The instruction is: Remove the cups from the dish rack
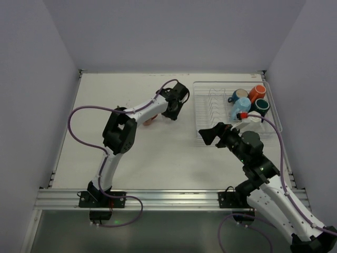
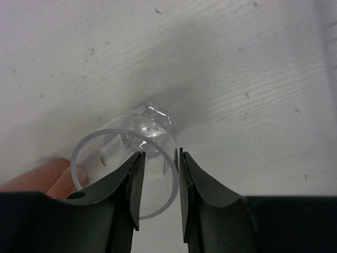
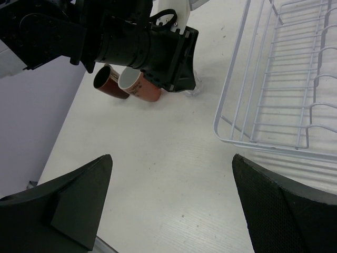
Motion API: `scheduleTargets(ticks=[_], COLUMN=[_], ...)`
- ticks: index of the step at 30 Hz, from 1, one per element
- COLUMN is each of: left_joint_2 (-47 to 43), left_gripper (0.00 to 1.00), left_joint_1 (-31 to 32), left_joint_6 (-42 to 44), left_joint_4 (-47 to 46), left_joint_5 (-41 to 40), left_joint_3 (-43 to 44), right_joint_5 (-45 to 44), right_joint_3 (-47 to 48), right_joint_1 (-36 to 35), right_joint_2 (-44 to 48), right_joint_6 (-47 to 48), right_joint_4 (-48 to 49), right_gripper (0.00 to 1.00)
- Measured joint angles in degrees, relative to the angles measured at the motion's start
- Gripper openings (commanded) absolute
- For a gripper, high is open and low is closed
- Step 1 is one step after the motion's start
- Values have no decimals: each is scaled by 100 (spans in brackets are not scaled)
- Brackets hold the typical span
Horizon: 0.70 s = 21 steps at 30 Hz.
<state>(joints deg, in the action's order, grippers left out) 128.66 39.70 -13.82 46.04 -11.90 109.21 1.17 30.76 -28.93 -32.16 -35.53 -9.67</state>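
Note:
The white wire dish rack (image 1: 210,105) sits at the back right with several cups in its far end: dark blue (image 1: 239,95), orange (image 1: 257,93), teal (image 1: 260,107) and light blue (image 1: 242,109). A clear glass tumbler (image 2: 147,132) stands upright on the table. My left gripper (image 2: 161,158) straddles its rim wall with the jaws slightly parted and not pinching it. A salmon-pink cup (image 3: 139,84) and a brown one (image 3: 108,81) lie beside it. My right gripper (image 3: 172,158) hangs wide open and empty over bare table near the rack's rim (image 3: 258,145).
White walls close in the table at the back and on both sides. The left arm (image 1: 121,132) arches across the table's middle. A metal rail (image 1: 168,197) runs along the near edge.

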Motion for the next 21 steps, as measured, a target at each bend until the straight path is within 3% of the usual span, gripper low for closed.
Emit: scheduleTargets(ticks=[4, 11, 14, 17, 21], left_joint_2=[0, -87, -350, -997, -2828], left_gripper=[48, 77, 84, 89, 94], left_joint_1=[2, 7, 7, 9, 24], left_joint_6=[4, 4, -4, -11, -50], left_joint_4=[17, 4, -52, -365, -1360], left_joint_5=[-57, -138, -125, 74, 645], left_joint_3=[2, 55, 72, -72, -1075], right_joint_5=[-13, -208, -415, -673, -1047], right_joint_3=[-4, 61, 203, 363, 527], right_joint_1=[0, 0, 0, 26, 284], right_joint_2=[0, -7, -50, -122, -306], right_joint_6=[13, 166, 245, 321, 448], right_joint_4=[-9, -195, -393, -527, -708], right_gripper=[96, 95, 94, 93, 94])
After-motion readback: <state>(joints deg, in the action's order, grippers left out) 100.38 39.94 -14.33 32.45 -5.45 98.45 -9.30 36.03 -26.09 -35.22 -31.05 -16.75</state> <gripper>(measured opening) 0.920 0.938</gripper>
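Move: The left fingers still straddle the right wall of the clear glass, whose middle is about 3 cm left of that hand, level fore and aft, and 2 cm lower. The pink mug is some 11 cm left and 1 cm back, the brown cup 21 cm left and 1 cm back. From the right hand, the light-blue cup is about 18 cm ahead, 14 cm right and 14 cm down; the white cup is 13 cm ahead, 19 cm right. Left fingers spread, rising about 20 cm off the glass; right hand swings 5 cm right, towards the light-blue cup. ##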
